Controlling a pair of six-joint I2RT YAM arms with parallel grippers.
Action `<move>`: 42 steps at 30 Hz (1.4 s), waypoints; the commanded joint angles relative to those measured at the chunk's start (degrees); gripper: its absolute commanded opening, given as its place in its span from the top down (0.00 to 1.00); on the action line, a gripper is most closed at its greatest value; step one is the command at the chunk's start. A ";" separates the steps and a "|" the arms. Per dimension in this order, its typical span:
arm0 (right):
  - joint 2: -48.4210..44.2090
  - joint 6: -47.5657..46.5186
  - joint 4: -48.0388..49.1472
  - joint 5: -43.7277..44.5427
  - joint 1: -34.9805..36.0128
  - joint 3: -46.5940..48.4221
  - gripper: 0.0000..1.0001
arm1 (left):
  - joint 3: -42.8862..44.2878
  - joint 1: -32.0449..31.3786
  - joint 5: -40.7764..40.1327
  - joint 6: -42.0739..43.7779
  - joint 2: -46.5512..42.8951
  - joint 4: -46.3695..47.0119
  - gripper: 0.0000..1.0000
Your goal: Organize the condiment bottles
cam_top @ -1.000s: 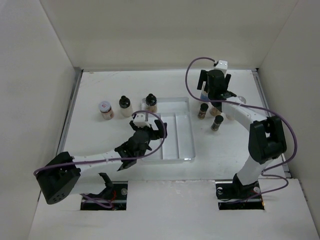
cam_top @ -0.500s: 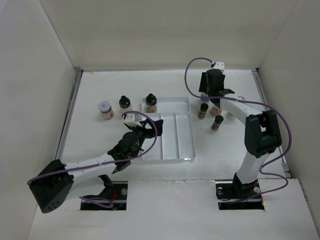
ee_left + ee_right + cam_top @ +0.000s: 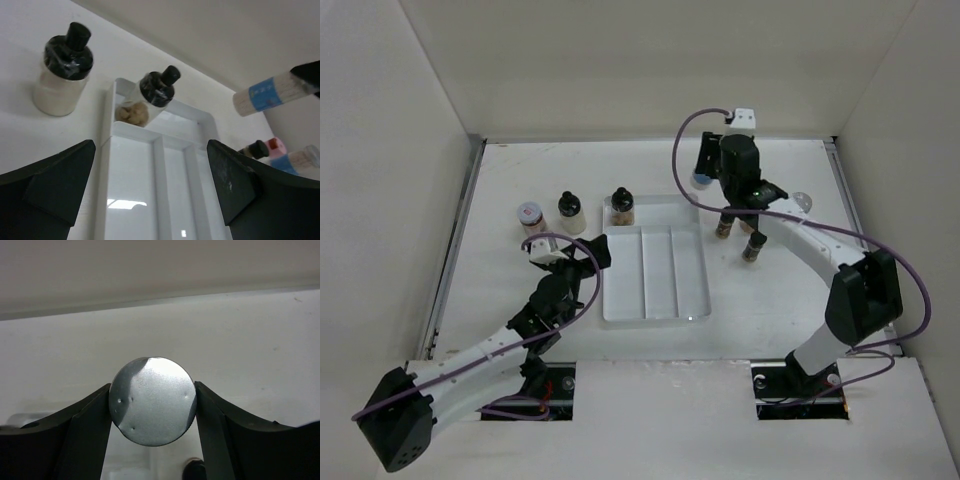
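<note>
My right gripper (image 3: 704, 172) is shut on a blue-and-white labelled bottle (image 3: 265, 97) with a silver cap (image 3: 152, 401), which it holds upright in the air beyond the tray's far right corner. Near the tray's (image 3: 655, 300) left edge my left gripper (image 3: 588, 252) stands open and empty. A black-capped bottle of brown contents (image 3: 622, 207) stands at the tray's far left corner. To its left are a black-capped white bottle (image 3: 570, 212) and a white-capped one (image 3: 530, 218). Two black-capped brown bottles (image 3: 725, 222) (image 3: 753, 245) stand right of the tray.
The clear tray (image 3: 130, 185) shows long compartments with nothing in them. White walls close the table at the back and both sides. Purple cables loop off both arms. In the left wrist view another blue-labelled bottle (image 3: 300, 161) and a pink cap (image 3: 276, 145) show at the right.
The right gripper has closed on the silver-capped bottle and carried it up and to the left. The left arm has drawn back from over the tray toward the near left.
</note>
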 commanded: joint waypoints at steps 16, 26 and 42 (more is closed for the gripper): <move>14.27 3.04 9.60 2.20 16.16 8.19 0.49 | -5.70 0.61 -3.50 -0.61 1.35 10.88 0.04; 12.87 1.99 9.60 5.46 17.74 4.49 0.19 | -6.23 0.09 -2.88 -0.88 2.48 11.49 0.04; -16.03 9.62 5.74 10.80 1.42 -19.92 0.10 | -5.88 -0.18 -2.53 -0.70 3.45 12.02 0.03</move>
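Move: The right hand already holds the blue-labelled bottle in the air. The free spot in the tray's far compartment lies about 15 cm to its left, 2 cm back and roughly 14 cm below. The black-capped brown bottle stands some 10 cm left of that spot, level with it. A small dark-capped bottle stands 7 cm back and 4 cm right of the hand, some 16 cm below. From the open left hand, the spot lies about 18 cm ahead, 23 cm right and 8 cm below. Leftward in a quick arc, the right hand carries the held bottle about 16 cm, sinking some 9 cm into the tray's far compartment beside the black-capped bottle while turning about 15 degrees counter-clockwise. There it opens and lets go, rises and draws back, then swings right, away from the tray, turning back again. The left hand, empty and open, sinks a few centimetres. ##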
